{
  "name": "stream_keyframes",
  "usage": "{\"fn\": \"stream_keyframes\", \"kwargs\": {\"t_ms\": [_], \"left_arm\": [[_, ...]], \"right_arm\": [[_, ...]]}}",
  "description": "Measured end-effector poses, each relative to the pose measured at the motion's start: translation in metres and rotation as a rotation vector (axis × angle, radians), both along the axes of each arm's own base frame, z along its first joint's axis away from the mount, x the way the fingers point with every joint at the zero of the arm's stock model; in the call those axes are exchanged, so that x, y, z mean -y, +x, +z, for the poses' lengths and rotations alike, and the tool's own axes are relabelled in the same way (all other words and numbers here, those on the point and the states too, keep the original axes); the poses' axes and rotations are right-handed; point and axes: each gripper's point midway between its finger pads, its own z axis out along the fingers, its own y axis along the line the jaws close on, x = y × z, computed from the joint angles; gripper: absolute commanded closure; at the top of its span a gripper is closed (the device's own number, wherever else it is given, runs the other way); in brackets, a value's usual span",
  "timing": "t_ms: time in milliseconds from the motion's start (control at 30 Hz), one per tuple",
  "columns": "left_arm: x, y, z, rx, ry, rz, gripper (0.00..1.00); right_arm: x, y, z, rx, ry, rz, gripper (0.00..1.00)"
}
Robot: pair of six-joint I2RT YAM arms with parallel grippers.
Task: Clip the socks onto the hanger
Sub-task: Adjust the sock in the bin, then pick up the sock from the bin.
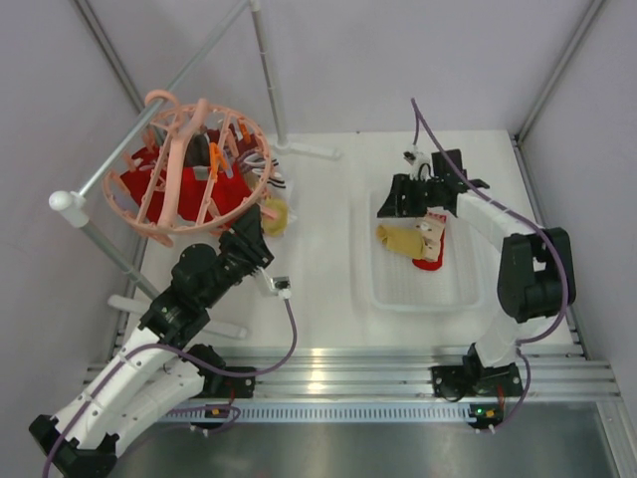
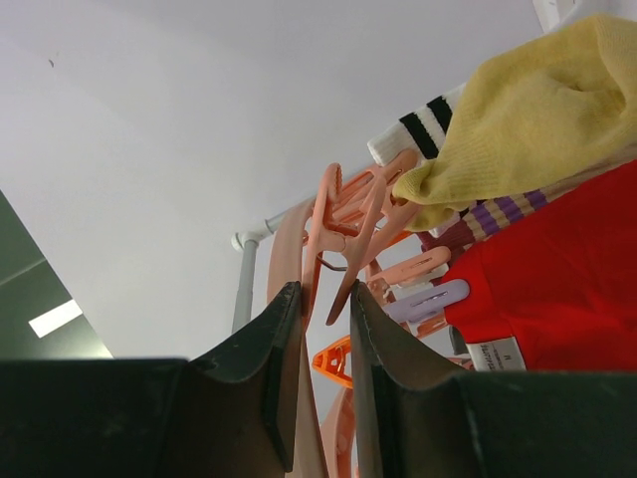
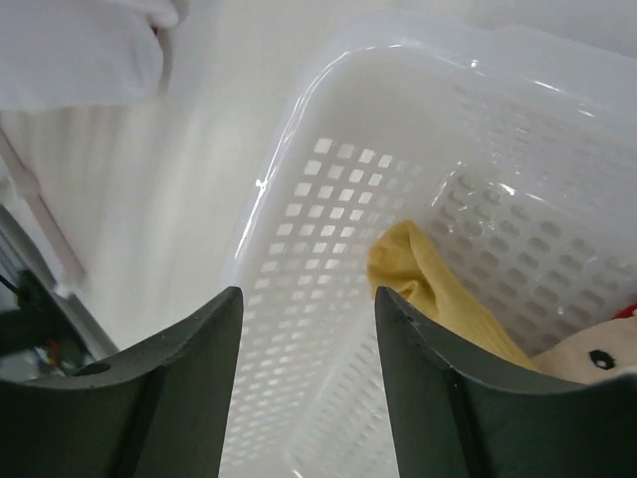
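Observation:
The peach-pink hanger (image 1: 164, 214) hangs from the grey rail at the back left, with a red sock (image 1: 149, 187), a mustard yellow sock (image 1: 275, 215) and a white black-striped sock (image 1: 283, 185) on it. My left gripper (image 1: 255, 237) is at its near right rim. In the left wrist view that gripper (image 2: 323, 294) is shut on a peach clip (image 2: 350, 261), just below the yellow sock (image 2: 537, 110) and the red sock (image 2: 567, 269). My right gripper (image 3: 309, 299) stands open and holds nothing, over the far left corner of the basket. Below it lies another yellow sock (image 3: 438, 289).
A white perforated basket (image 1: 423, 291) sits on the right of the table and holds a yellow sock (image 1: 396, 239), a beige patterned sock (image 1: 434, 231) and a red one (image 1: 428, 264). The grey rail stand (image 1: 267, 70) rises behind the hanger. An aluminium frame (image 1: 348, 363) runs along the near edge.

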Motion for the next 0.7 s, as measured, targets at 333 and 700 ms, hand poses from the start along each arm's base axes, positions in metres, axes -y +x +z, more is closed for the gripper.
{"fn": "stream_keyframes", "kwargs": {"t_ms": [333,700], "left_arm": [[0.000,0.000,-0.001,-0.002,0.002,0.000,1.00],[0.000,0.000,-0.001,-0.002,0.002,0.000,1.00]], "right_arm": [[0.028,-0.030,-0.020,0.364,-0.284,0.492,0.44],[0.037,-0.044,-0.044,0.455,-0.439,0.725,0.46]]}}
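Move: Up near the left wall of the bin, the right hand hangs over the yellow sock, whose middle lies about 4 cm back, 2 cm to the right and some 8 cm below. The red-and-white sock lies about 5 cm back and 9 cm to the right, equally low; the bin's left wall is level with the hand, about 5 cm to its left. From the left hand, the yellow sock is roughly 28 cm right, 5 cm ahead and 25 cm down. Swinging back over the yellow sock, the right hand travels about 4 cm back and almost as far right, near level at first, then sinking some 4 cm towards the sock. The gripper meanwhile rolls about 55 degrees counter-clockwise around its fingers, which stay half open and still point left and down, ending a little steeper. ##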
